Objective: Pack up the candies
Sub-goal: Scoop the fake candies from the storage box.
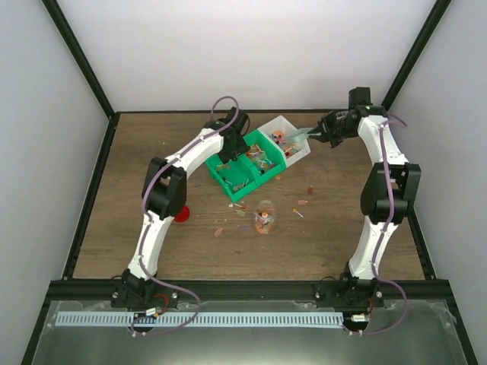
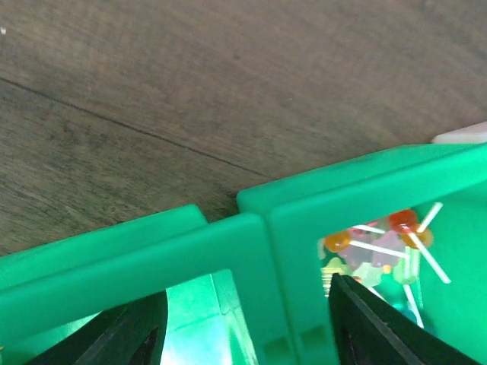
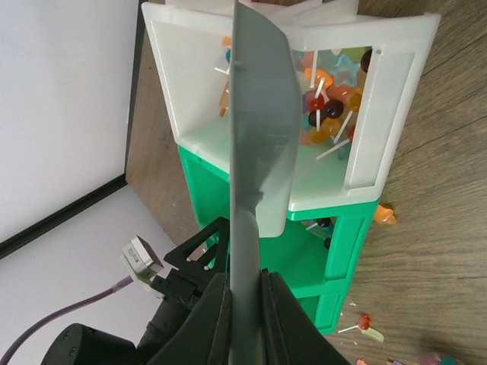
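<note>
The candies (image 3: 329, 106) are small lollipops on white sticks, heaped in a white bin (image 3: 388, 99). More candies (image 2: 403, 224) lie in the right green bin (image 2: 365, 190), and loose candies (image 1: 303, 203) are scattered on the table. My right gripper (image 3: 245, 293) is shut on the handle of the pale scoop (image 3: 259, 137). The scoop head (image 1: 298, 134) hangs edge-on over the white bin (image 1: 302, 156). My left gripper (image 2: 247, 304) is open and straddles the joined walls of the two green bins (image 1: 237, 190), one finger in each bin. There is a gap at its left finger (image 2: 133, 334).
A small clear jar (image 1: 264, 217) holding a few candies stands in front of the bins. The round red lid (image 1: 181, 214) lies on the table beside the left arm. The black frame rail runs along the wooden table's edges.
</note>
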`<state>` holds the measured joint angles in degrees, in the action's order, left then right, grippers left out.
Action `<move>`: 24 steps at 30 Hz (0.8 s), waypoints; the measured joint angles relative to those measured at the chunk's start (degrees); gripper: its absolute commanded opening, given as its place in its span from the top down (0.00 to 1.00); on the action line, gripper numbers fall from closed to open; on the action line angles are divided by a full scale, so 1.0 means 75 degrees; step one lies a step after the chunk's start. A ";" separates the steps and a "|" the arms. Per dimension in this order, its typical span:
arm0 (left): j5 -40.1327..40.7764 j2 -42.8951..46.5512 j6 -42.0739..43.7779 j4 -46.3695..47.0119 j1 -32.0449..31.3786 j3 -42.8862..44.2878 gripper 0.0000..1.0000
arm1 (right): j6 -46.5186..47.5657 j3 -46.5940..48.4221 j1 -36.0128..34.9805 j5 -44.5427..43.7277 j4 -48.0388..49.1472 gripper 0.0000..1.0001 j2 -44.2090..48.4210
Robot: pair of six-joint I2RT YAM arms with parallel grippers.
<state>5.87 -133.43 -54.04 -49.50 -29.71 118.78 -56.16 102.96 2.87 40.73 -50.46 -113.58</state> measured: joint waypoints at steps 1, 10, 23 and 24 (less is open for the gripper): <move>-0.0006 -0.0067 0.0000 -0.0052 0.0000 0.0023 0.41 | 0.0003 0.0061 0.0000 -0.0041 -0.0076 0.99 -0.0035; -0.0082 -0.0187 -0.0187 -0.0131 0.0000 0.0122 0.50 | 0.0344 0.0408 -0.0003 -0.0303 -0.0653 0.99 -0.0166; -0.0006 -0.0335 -0.0562 -0.0003 0.0026 0.0192 0.73 | 0.0618 0.0408 -0.0667 -0.1014 -0.0938 0.99 0.0041; -0.0006 -0.0335 -0.0539 -0.0023 0.0041 0.0192 0.74 | 0.0612 0.0408 -0.0720 -0.1046 -0.0997 0.99 0.0067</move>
<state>5.82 -135.94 -58.08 -49.67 -29.41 120.22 -51.57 106.02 -2.52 32.88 -57.93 -113.08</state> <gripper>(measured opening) 0.336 0.091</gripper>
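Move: The white compartment with its candies lies about 10 cm left of the right hand, 5 cm ahead and 15 cm below; the middle green compartment is some 17 cm left and level with that hand. The jar stands 15 cm left, 16 cm back. The divider between the two green compartments is right between the left fingertips, about 2 cm below; the middle compartment lies 6 cm to this hand's right, the end one 6 cm back. Right hand brings the held scoop left and back about 3 cm, tipping steeper; left fingers close onto the divider. ##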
